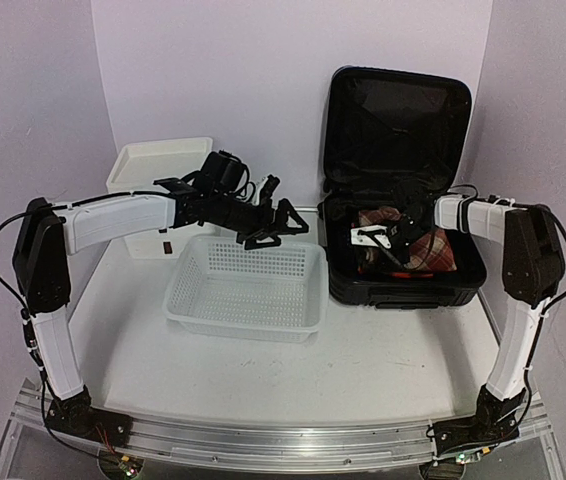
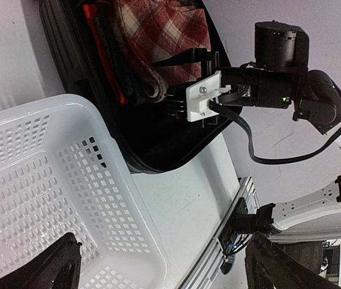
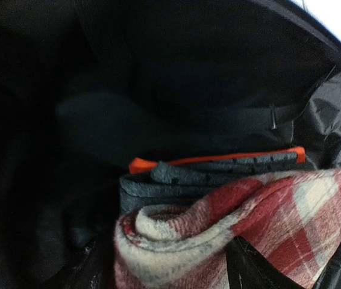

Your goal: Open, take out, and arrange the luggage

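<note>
The luggage stands at the right with its lid up; its black shell and dark lining also show in the wrist views. Inside lie a red plaid cloth, a grey folded piece and an orange item. My right gripper reaches into the case, its fingers on either side of the plaid cloth's rolled edge. My left gripper hangs open over the far right corner of the basket, holding nothing.
A white perforated basket sits mid-table, left of the case. A white drawer box stands behind the left arm at the back left. The table's metal front rail runs along the near edge.
</note>
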{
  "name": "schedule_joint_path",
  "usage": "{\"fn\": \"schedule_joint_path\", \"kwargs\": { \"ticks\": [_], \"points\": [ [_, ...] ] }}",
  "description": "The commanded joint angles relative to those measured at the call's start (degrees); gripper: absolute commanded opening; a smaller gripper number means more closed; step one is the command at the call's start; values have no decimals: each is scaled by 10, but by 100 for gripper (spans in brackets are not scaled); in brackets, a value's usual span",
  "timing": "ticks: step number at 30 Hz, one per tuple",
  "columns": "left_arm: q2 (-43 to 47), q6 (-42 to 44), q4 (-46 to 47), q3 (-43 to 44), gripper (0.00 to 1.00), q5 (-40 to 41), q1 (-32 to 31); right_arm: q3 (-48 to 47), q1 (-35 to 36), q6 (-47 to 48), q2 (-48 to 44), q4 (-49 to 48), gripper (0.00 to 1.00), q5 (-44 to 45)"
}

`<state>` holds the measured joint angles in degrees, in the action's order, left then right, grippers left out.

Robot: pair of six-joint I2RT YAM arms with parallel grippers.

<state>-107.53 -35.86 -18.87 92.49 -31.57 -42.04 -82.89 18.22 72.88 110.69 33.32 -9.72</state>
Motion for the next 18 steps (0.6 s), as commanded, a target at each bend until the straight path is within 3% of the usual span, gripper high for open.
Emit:
{"fn": "schedule_joint_path", "kwargs": {
  "ticks": [1,11,18],
  "points": [
    [30,-6,30,5,94,-10,2,24,6,6,11,-94,70,39],
    [30,-11,30,6,94,-8,4,12,8,-38,21,-159,62,73],
    [34,-10,30,2,94,-9,6,-53,-4,-63,31,-46,36,38]
  ]
}}
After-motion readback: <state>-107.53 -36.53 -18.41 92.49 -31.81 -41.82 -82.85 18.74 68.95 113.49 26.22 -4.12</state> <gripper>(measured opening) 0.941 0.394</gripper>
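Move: The plaid cloth on top of the stack in the open suitcase has its middle about 8 cm ahead of the right gripper, 2 cm to its right and 3 cm lower; its near edge lies between the fingers. The orange garment under it is roughly 7 cm ahead, 1 cm right and 5 cm down. The white basket stands some 30 cm left, 9 cm back and 6 cm lower. From the left gripper, the cloth is about 16 cm ahead, 25 cm right and 17 cm below. Slide the right gripper about 3 cm forward into the near edge of the plaid cloth, dipping some 2 cm over the first half, then easing up 1 cm as you tip the fingers slightly farther forward. While slowing, close the fingers from well open to under half, gathering the cloth's edge between them. ##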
